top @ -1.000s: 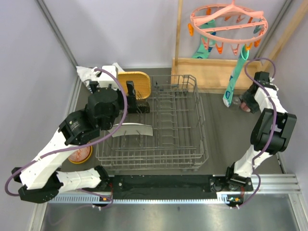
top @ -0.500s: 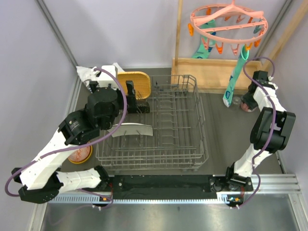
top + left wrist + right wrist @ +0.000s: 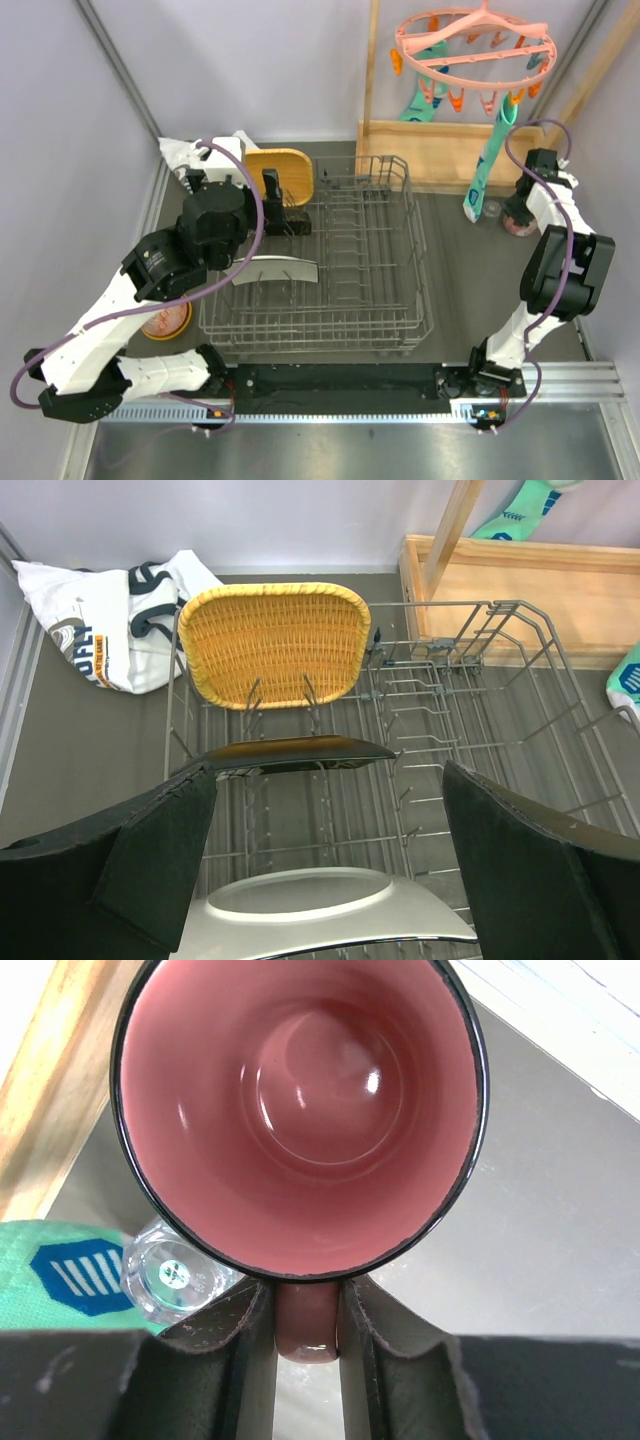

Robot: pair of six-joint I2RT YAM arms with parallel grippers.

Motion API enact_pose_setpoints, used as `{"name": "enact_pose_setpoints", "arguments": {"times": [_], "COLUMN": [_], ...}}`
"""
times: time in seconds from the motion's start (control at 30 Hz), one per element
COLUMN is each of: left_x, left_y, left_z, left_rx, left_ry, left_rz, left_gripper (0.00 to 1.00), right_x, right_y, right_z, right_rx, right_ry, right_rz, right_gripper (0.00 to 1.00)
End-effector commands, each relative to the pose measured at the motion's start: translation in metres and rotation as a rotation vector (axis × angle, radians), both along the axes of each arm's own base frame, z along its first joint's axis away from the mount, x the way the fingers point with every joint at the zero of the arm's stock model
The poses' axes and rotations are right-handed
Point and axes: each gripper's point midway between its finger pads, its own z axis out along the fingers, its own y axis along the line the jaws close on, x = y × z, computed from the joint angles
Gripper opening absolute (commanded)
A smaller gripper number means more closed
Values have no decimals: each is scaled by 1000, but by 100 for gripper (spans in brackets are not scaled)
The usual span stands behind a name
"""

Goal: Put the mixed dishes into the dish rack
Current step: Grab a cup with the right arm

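Observation:
My right gripper [image 3: 307,1305] is shut on the handle of the pink cup [image 3: 300,1110], which stands on the table at the far right [image 3: 518,223]. Touching the cup's left side is the small clear glass [image 3: 175,1278]. The dish rack [image 3: 345,300] fills the middle of the table. The yellow plate [image 3: 270,645], the black plate [image 3: 290,752] and the pale plate [image 3: 310,915] stand in its left rows. My left gripper [image 3: 325,815] hangs open above the pale plate, holding nothing. The orange bowl [image 3: 166,320] sits left of the rack.
A white printed cloth [image 3: 100,620] lies behind the rack's left corner. A wooden tray [image 3: 425,152] stands at the back. A pink peg hanger [image 3: 475,45] with teal socks [image 3: 487,165] hangs over the glass and cup.
The right gripper's fingers have closed onto the pink cup's handle, and that wrist has hardly moved. The left arm has not moved.

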Motion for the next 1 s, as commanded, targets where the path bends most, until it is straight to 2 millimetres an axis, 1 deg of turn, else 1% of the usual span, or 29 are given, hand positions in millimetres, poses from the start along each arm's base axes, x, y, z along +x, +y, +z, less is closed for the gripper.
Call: {"name": "enact_pose_setpoints", "arguments": {"times": [0.0, 0.03, 0.07, 0.1, 0.27, 0.37, 0.4, 0.47, 0.5, 0.6, 0.67, 0.7, 0.73, 0.8, 0.9, 0.97], "left_x": [-4, -5, -4, -4, -5, -7, -7, -8, -8, -10, -11, -11, -11, -11, -12, -12], "left_y": [7, 7, 7, 6, 8, 9, 9, 10, 9, 9, 8, 7, 7, 6, 5, 4], "left_z": [14, 13, 13, 12, 12, 13, 13, 14, 14, 14, 14, 13, 14, 13, 13, 13], "left_rx": [-55, -54, -53, -51, -53, -58, -57, -65, -68, -76, -81, -83, -83, -82, -87, -90], "left_ry": [-29, -28, -27, -25, -27, -30, -29, -30, -30, -27, -26, -23, -24, -21, -20, -21], "left_rz": [8, 8, 8, 6, 8, 5, 3, 0, -3, -11, -17, -20, -21, -27, -31, -35], "left_gripper": [99, 99, 99, 99, 99, 99, 99, 99, 99, 99, 99, 99, 99, 99, 99, 99], "right_x": [-1, 0, 0, 0, -7, -13, -16, -19, -25, -26, -28, -30, -33, -36, -45, -52], "right_y": [-2, -2, -1, -1, -2, -4, -4, -4, -3, -3, -2, -3, -2, -2, 0, 3], "right_z": [21, 22, 23, 23, 27, 42, 52, 66, 74, 97, 118, 124, 139, 153, 179, 201], "right_rx": [-37, -35, -34, -34, -48, -76, -86, -99, -105, -116, -126, -133, -145, -157, -184, -199], "right_ry": [-47, -50, -52, -53, -49, -73, -96, -118, -116, -148, -184, -194, -220, -246, -288, -330], "right_rz": [0, 5, 8, 10, 11, 2, 1, 1, 2, 0, 2, 1, 0, 4, 13, 27], "right_gripper": [18, 14, 4, 0, 0, 0, 0, 0, 0, 0, 0, 0, 0, 0, 0, 0]}}
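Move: The right fingers are already shut on the back-left handle of the cup, whose body sits about 4 cm ahead and 4 cm to the hand's right. The small glass stands some 3 cm ahead, 5 cm left and 3 cm below. The dish rack's middle is roughly 48 cm left and 8 cm back. From the left hand the cup lies about 64 cm right, 16 cm ahead and 30 cm lower. Keeping its pinch on the cup's handle, the right hand first stays nearly still, then draws back about 5 cm and swings into a quickening lift of some 10 cm, away from the table and the wooden tray. The fingers stay closed and the wrist barely tilts. ##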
